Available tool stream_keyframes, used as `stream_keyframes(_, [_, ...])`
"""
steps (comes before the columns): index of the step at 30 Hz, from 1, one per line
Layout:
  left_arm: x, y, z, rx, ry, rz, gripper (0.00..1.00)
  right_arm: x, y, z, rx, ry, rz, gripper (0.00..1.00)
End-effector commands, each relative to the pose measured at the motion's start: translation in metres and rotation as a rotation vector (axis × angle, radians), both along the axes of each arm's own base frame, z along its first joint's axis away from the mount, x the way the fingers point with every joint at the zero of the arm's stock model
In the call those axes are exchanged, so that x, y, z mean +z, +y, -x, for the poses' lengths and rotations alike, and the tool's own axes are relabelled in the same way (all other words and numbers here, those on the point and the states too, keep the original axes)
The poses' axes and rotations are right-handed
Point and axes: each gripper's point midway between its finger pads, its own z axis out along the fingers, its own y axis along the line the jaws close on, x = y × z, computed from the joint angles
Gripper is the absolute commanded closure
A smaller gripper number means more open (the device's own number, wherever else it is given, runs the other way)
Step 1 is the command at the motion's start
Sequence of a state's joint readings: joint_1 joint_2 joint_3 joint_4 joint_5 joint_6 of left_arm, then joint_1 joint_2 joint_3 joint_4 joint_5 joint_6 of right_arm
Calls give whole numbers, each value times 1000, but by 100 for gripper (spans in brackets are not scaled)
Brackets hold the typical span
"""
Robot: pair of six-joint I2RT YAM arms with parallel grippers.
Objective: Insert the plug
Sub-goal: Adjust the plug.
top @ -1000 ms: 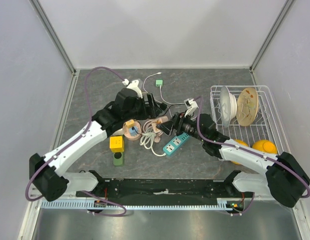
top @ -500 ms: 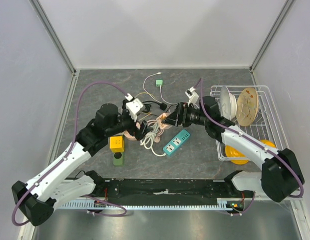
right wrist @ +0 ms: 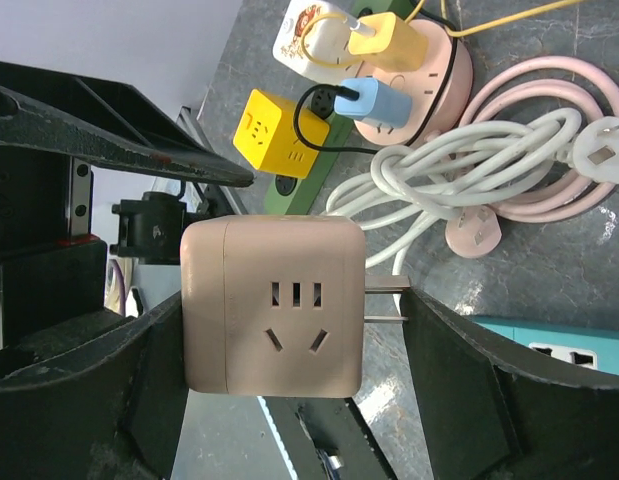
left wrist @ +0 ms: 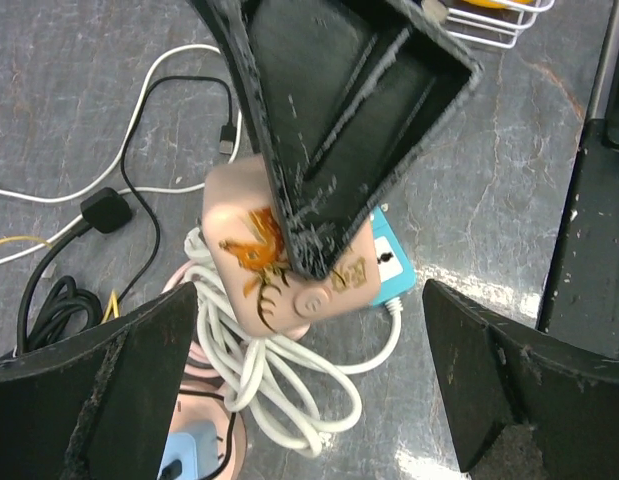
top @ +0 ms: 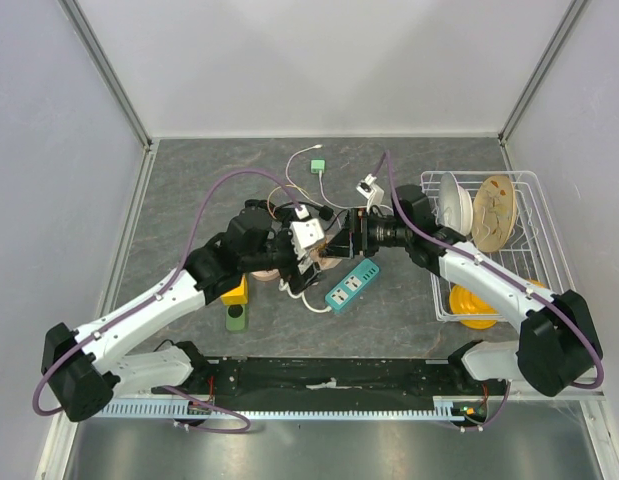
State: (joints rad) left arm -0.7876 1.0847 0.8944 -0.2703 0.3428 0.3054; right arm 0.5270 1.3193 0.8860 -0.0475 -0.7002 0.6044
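A pink cube plug (right wrist: 274, 305) with two metal prongs on its side sits between the fingers of my right gripper (right wrist: 289, 310), which is shut on it above the table. The top view shows that gripper (top: 339, 243) at mid-table, just up and left of the teal power strip (top: 351, 284). My left gripper (left wrist: 309, 300) is open, its fingers spread wide, and hovers over a white cable coil (left wrist: 279, 390) and the held cube (left wrist: 289, 275). The teal strip (left wrist: 392, 262) shows partly behind the cube.
A round pink socket hub (right wrist: 429, 70) carries blue and yellow plugs. A yellow cube (top: 233, 288) and a green block (top: 235, 318) lie left of the cables. Loose black and white cords run behind. A white wire rack (top: 529, 250) with plates stands at the right.
My left arm has moved back toward me, and its gripper has opened wider close beside the right one. The right gripper still holds the pink cube and has barely shifted.
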Motion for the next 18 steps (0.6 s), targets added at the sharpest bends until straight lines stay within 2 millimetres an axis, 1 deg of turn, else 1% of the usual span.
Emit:
stream_keyframes(1, [31,-19,-19,29,-79,60,1,22,6,-1,28,-68,-28,100])
stream_keyframes(4, [26,-24,-26,88,-9,69,1,22,7,-2,13,-78,-21,100])
stream_keyframes(9, [17,-33,-26,124,69,79,5,26,10,-4,-9,-82,-30,100])
stream_keyframes(12, [11,-35,-26,142,97,75,15,27,13,-4,-15,-77,-36,100])
stream_keyframes(13, [9,-34,-27,155,107,75,25,26,13,-4,-22,-70,-36,100])
stream_keyframes(14, [8,-34,-27,162,112,74,30,25,12,-5,-31,-64,-35,100])
stream_keyframes(15, [6,-34,-27,164,119,72,35,30,13,-8,-46,-81,-45,100])
stream_keyframes(16, [5,-34,-25,170,131,75,46,31,12,-9,-59,-76,-54,100])
stream_keyframes(17, [4,-33,-25,176,141,76,51,35,13,-10,-64,-83,-65,100])
stream_keyframes(18, [5,-33,-24,180,147,82,56,37,13,-11,-73,-83,-72,92])
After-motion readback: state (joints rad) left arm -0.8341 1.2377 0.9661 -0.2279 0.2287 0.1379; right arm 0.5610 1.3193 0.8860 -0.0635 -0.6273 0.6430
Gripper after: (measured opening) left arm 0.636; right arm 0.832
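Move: The pink plug, held in mid-air by the right hand, lies about 4 cm to the right of the left hand, 2 cm ahead and 2 cm below it, just beyond the open fingers. From the right hand the plug is right at the hand point. On the table, some 15 cm below the left hand, are the white cable coil, about 3 cm back and level sideways, and the teal power strip, roughly 9 cm right and 5 cm back. The left fingers close on the pink plug and pinch it, having started wide open and clear of it. To get there the left hand travels about 3 cm, to the right and forward, then sinks about 1.5 cm late on while swinging some 10 degrees, tipping down and turning counter-clockwise. The right hand keeps its grip and holds nearly still. ##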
